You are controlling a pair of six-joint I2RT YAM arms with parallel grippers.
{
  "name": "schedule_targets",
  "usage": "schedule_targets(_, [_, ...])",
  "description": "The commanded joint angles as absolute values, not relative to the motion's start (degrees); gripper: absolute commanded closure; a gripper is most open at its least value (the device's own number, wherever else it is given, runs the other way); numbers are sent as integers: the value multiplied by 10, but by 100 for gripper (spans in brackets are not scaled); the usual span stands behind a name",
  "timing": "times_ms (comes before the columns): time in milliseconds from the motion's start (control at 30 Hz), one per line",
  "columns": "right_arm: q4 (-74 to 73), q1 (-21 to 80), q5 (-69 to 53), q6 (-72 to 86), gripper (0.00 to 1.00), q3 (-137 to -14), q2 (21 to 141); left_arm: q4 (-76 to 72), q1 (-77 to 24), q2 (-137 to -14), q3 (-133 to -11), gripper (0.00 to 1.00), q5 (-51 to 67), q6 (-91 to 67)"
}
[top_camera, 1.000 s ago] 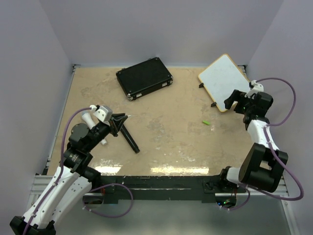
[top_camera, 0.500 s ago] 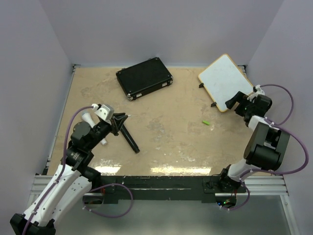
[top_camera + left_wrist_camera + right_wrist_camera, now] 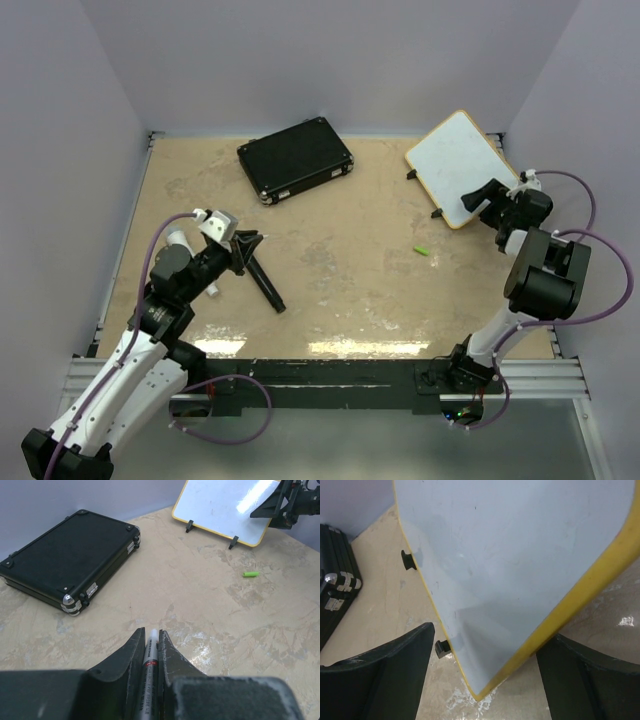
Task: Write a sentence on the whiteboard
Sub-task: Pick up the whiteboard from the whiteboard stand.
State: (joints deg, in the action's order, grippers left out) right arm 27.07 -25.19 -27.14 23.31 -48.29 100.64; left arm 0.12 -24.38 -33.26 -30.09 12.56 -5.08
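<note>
The whiteboard [image 3: 458, 163] lies at the far right, white with a yellow rim; no sentence is in view on its face. My right gripper [image 3: 489, 196] is open and straddles the board's near corner [image 3: 485, 692], one finger [image 3: 380, 680] on each side with gaps showing. The board [image 3: 225, 505] also appears in the left wrist view. At the left, my left gripper [image 3: 245, 250] is shut on a marker [image 3: 151, 645]. The marker is held nearly level above the table.
A black case [image 3: 295, 158] lies at the far middle-left, also visible as the case [image 3: 65, 560] in the left wrist view. A small green cap [image 3: 422, 250] rests on the tan tabletop near the board. Black clips [image 3: 441, 649] stick out from the board's edge.
My right gripper has moved in over the board's near corner as its arm folded upright, and its jaws have narrowed a little. The left arm has shifted slightly, still holding the marker.
</note>
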Motion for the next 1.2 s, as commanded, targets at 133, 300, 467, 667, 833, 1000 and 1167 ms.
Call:
schedule_targets(133, [407, -254, -332, 287, 28, -505, 1040, -22, -240, -336, -298, 100, 119, -40])
schedule_targets(300, [439, -253, -345, 294, 35, -505, 1050, -22, -240, -337, -299, 100, 119, -40])
schedule_targets(467, [463, -254, -351, 292, 45, -501, 1049, -22, -240, -338, -298, 100, 119, -40])
schedule_targets(667, [488, -255, -361, 283, 63, -492, 1033, -22, -240, -337, -299, 100, 120, -40])
schedule_targets(833, [518, -255, -381, 285, 82, -484, 1013, -22, -241, -336, -299, 100, 122, -40])
schedule_targets(1000, [555, -255, -395, 301, 100, -474, 985, -23, -241, -334, -297, 100, 125, -40])
schedule_targets(1167, [605, -255, -412, 323, 100, -462, 941, -25, -241, -333, -296, 100, 128, -41])
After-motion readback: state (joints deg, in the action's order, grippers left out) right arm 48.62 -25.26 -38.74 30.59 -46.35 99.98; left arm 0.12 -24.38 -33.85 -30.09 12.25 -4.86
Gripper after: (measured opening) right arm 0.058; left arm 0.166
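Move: The whiteboard leans on its stand, its middle about 11 cm ahead of the right hand, 6 cm left and roughly level, its near short edge already between the open fingers. The stand's near foot is some 12 cm left, 1 cm back and 7 below; the far foot about 10 ahead, 20 left. The green cap lies around 16 cm left and 11 back. From the left hand the whiteboard is some 58 cm right, 31 ahead and 16 below. The whiteboard's near short edge gets pinched as the right hand's wide-open fingers, one over the face and one behind, push about 2.5 cm forward along it while closing right down. The hand then climbs, about 7 cm up in all and slightly left, easing back a little at the end; the fingers tilt upward by nearly 20 degrees and the hand turns a bit counter-clockwise. ##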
